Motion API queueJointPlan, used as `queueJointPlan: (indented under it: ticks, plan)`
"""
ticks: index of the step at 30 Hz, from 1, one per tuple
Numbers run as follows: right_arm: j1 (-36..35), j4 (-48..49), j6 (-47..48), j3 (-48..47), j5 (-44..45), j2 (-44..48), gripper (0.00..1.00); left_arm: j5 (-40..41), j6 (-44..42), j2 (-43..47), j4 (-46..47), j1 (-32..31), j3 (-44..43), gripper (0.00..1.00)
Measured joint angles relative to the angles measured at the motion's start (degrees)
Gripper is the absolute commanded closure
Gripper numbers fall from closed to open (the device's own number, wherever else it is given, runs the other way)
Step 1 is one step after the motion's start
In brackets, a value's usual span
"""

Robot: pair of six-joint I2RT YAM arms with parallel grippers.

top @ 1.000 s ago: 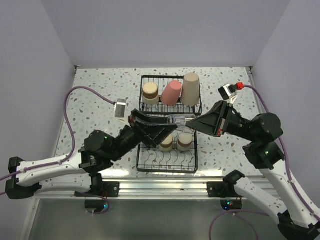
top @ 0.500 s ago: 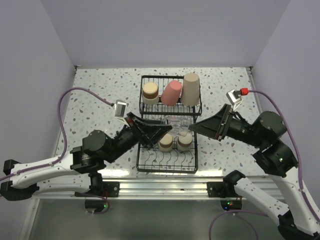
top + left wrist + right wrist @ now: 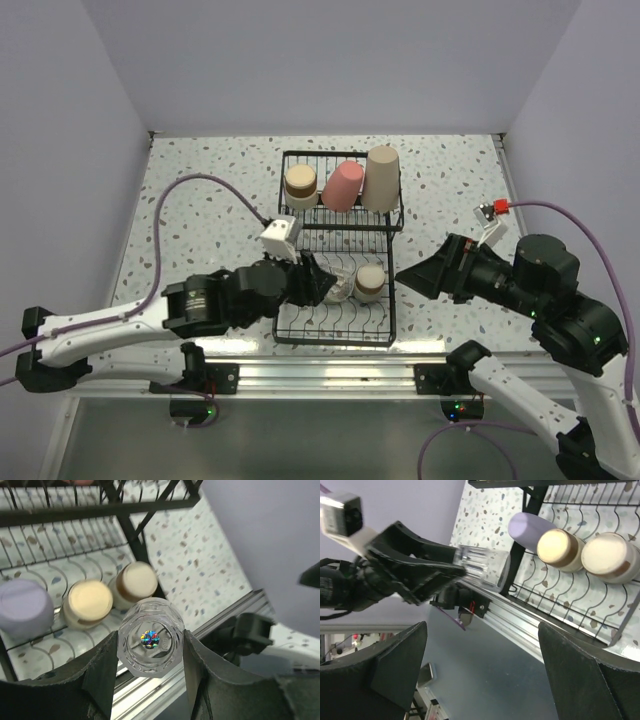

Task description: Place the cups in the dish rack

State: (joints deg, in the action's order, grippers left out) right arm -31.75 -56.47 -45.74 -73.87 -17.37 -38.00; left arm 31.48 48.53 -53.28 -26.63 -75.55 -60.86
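My left gripper is shut on the tiny clear glass and holds it over the lower tines of the black dish rack. The glass also shows in the right wrist view. A lavender cup and two tan-brown cups lie on the tines. In the raised basket stand a tan-brown cup, the pink cup and the tall beige cup. My right gripper is open and empty, just right of the rack.
The aluminium rail runs along the table's near edge, just in front of the rack. Purple cables arc over the left of the speckled table. Walls close the table at back and sides.
The right gripper has let go of the clear glass and drawn back to the right. The left gripper has kept the glass and carried it nearer, over the lower tines.
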Motion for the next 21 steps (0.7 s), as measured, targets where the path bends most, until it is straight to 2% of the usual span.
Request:
queueJointPlan:
  ticks: [7, 16, 21]
  plan:
    - [0.0, -3.23, 0.42, 1.57, 1.88, 1.73, 0.05, -0.11, 1.44, -9.68, -7.04, -2.58, 2.08, 1.0]
    - [0.0, -5.86, 1.14, 1.68, 3.34, 2.05, 0.05, 1.53, 1.4, -15.47, -8.61, -4.96, 2.08, 1.0]
    - [0.0, -6.14, 1.36, 2.23, 3.39, 2.05, 0.05, 2.91, 2.03, -15.87, -8.76, -6.36, 3.98, 1.0]
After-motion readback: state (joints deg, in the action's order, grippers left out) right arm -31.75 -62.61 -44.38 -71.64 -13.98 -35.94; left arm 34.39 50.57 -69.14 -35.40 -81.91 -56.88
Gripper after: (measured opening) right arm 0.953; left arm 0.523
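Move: The left hand holds the clear cup over the front of the dish rack. The empty front-row slots it is taken to lie about 25 cm below, some 2 cm to its right and roughly level front to back. Behind them, also about 25 cm down, the middle beige cup stands about 5 cm ahead of the hand, the right beige cup 6 cm ahead and 8 cm right, the purple cup 9 cm ahead and 8 cm left. From the right hand, those slots lie about 10 cm left, 2 cm ahead and 30 cm below. Keeping its grip on the clear cup, the left hand drops some 14 cm towards the empty front row of the rack, quickly at first and then more slowly, easing back a couple of centimetres as its fingers tip downward, the hand rolling left side up by about 25 degrees. The right hand, open and empty, sinks about 3 cm and drifts slightly right. ##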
